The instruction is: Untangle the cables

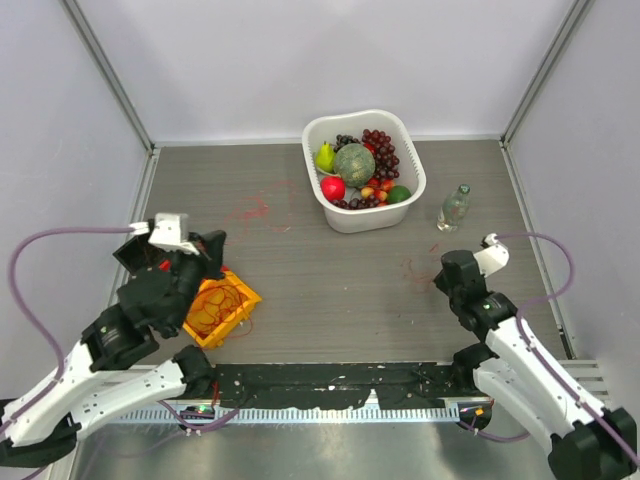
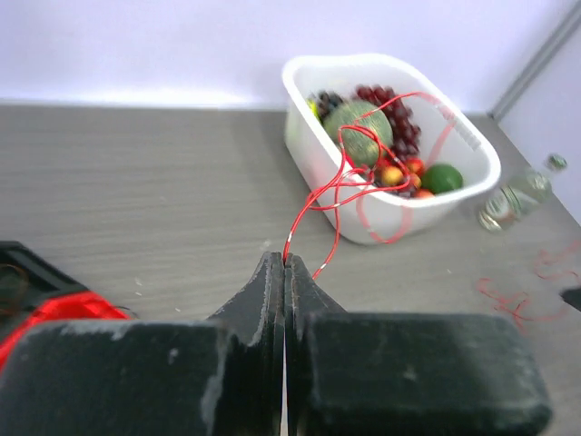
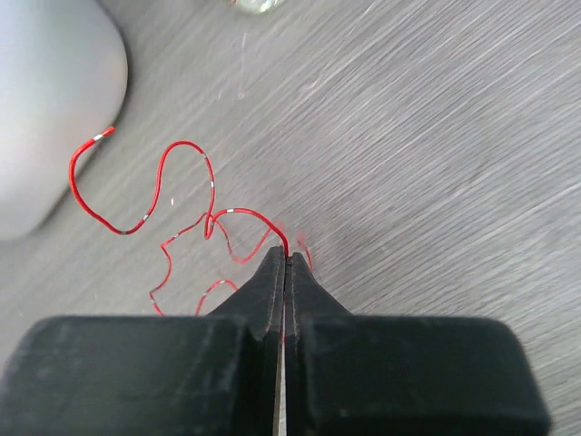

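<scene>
The cables are thin red wires lying in separate pieces. My left gripper (image 2: pixel 286 262) is shut on the end of one red wire (image 2: pixel 340 186), which rises in loops in front of the white basin. In the top view this gripper (image 1: pixel 213 248) hangs over the table's left side, with faint red wire (image 1: pixel 255 210) beyond it. My right gripper (image 3: pixel 285 256) is shut on another red wire (image 3: pixel 241 211), whose loops trail left over the table. From above, that gripper (image 1: pixel 441 274) sits at the right, next to a small red tangle (image 1: pixel 420 268). More red wire fills a yellow tray (image 1: pixel 245 297).
A white basin (image 1: pixel 365 218) of fruit stands at the back centre, with a small clear bottle (image 1: pixel 454 207) to its right. The yellow tray lies just under my left arm. Grey walls close off the table on three sides.
</scene>
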Available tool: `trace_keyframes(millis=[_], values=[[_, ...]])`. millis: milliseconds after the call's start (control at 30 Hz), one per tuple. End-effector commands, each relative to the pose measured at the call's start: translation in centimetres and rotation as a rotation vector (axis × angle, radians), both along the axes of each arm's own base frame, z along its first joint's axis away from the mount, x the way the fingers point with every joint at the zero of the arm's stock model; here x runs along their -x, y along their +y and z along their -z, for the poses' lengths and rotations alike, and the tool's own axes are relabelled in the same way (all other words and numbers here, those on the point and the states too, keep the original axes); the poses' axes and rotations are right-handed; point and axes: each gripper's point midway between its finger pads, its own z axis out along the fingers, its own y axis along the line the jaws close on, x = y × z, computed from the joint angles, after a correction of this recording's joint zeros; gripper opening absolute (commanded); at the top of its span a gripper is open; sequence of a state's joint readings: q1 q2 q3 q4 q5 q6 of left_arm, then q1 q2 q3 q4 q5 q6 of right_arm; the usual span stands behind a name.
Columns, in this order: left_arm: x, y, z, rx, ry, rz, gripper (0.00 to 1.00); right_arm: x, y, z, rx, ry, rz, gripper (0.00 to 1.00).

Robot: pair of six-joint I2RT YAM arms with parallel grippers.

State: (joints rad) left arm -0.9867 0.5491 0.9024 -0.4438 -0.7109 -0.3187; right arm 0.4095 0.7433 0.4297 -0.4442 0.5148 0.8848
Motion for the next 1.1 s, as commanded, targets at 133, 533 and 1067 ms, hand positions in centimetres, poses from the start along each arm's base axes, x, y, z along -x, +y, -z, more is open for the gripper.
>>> trace_keyframes(millis=[133,533,1067], values=[[1.0,7.0,-2.1,-0.092,-0.045,-0.215,0.00,0.2,-3.6,-4.1,0.076,-0.064,0.087,0.01],[5.7,10.4,12.0,0.320,0.510,-0.644,0.00,-0.1,-2.8,-3.4,0.071,-0.068,0.028,0.01],[4.9,8.2,18.7,0.192,0.661,-0.723,0.00,0.0,-2.6,-3.7,0.046,-0.105,0.016,0.01]])
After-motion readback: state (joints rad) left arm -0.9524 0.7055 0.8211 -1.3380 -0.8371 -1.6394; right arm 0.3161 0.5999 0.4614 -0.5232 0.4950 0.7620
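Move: The left hand holds red cable high up; the yellow bin it is taken to lies about 7 cm back, 6 cm left and some 28 cm below. From this hand the red bin stands about 14 cm left and 1 cm ahead, the black bin about 19 cm left and 6 cm ahead, both equally low. From the right hand, the yellow bin is roughly 43 cm left, 8 cm back and 4 cm lower. Both keep red cable: left swings left, then sinks about 17 cm towards the yellow bin; right rises slightly. ##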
